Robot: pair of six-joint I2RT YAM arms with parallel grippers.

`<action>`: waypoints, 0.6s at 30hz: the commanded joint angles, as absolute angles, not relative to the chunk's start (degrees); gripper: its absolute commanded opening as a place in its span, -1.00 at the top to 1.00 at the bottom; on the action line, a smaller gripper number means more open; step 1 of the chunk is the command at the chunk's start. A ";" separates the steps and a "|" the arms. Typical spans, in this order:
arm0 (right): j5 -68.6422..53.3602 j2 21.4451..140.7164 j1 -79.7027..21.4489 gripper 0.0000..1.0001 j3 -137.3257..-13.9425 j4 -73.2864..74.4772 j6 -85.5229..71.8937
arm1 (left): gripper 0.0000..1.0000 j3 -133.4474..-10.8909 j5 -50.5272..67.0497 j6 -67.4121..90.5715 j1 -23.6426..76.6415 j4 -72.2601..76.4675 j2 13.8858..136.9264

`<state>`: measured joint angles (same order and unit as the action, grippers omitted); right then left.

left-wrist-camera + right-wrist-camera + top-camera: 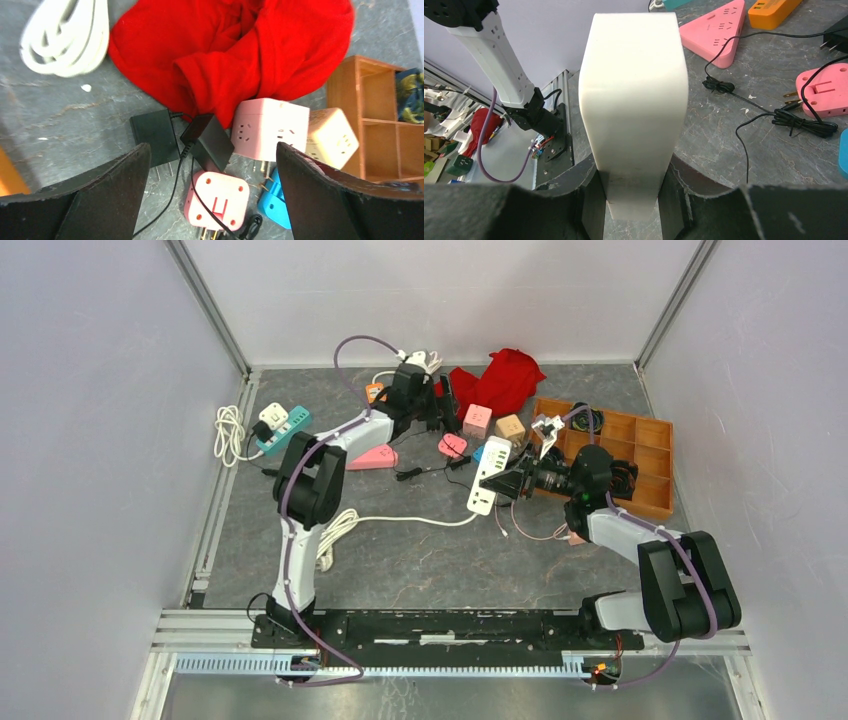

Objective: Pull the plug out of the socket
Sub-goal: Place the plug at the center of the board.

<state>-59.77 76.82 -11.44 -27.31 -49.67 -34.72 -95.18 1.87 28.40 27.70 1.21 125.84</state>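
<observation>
My right gripper (633, 195) is shut on one end of the white power strip (634, 100), the socket, which is held up above mid-table (486, 476) with its white cord trailing left. A black plug (207, 142) with a thin black cable leans against the red cloth and a pink cube socket, apart from the strip. My left gripper (211, 150) hovers just above it, wide open, with nothing between its fingers (115, 185). In the top view that gripper (438, 408) is at the back of the table.
Another black adapter (155, 137) lies flat left of the plug. A pink square adapter (216, 200) and a blue one (272, 202) sit below. A red cloth (500, 375), wooden tray (640, 455), pink triangular strip (372, 457) and teal strip (283, 428) are around.
</observation>
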 commanded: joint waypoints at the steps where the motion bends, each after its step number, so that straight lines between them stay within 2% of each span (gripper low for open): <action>1: -61.04 76.76 -11.03 1.00 -30.37 -53.50 -34.94 | -0.99 -97.47 0.16 20.19 27.42 0.32 114.43; 7: -61.76 76.73 -10.92 1.00 -30.76 -53.35 -34.48 | -0.99 -92.05 -4.53 14.49 27.42 -2.59 101.85; 12: -62.37 75.56 -10.96 1.00 -31.83 -50.83 -31.55 | -0.99 -77.60 -4.57 16.12 27.43 4.39 85.90; 18: -62.98 74.58 -10.95 1.00 -32.72 -49.05 -30.48 | -0.99 -52.62 14.64 27.23 27.42 20.44 64.77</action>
<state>-61.60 76.62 -11.14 -29.78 -48.21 -32.16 -64.62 1.96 19.49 27.40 9.39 72.36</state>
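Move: The black plug just put down lies right under the left hand's open fingers, about 1 cm ahead, 1 cm right and 3 cm below. A second black adapter is some 4 cm to the left of it, the pink cube roughly 6 cm to its right, and the pink square splitter about 6 cm nearer the base. From the right hand, still holding the white power strip, that plug lies about 25 cm ahead, 8 cm left and 12 cm below. The black plug is left lying, already free, as the left hand climbs away from it with fingers still wide open: first nearly straight up, then up, back and to the left, quickening, about 26 cm higher and 15 cm back in all. On the way the wrist tips the fingers upward by some 30 degrees. ##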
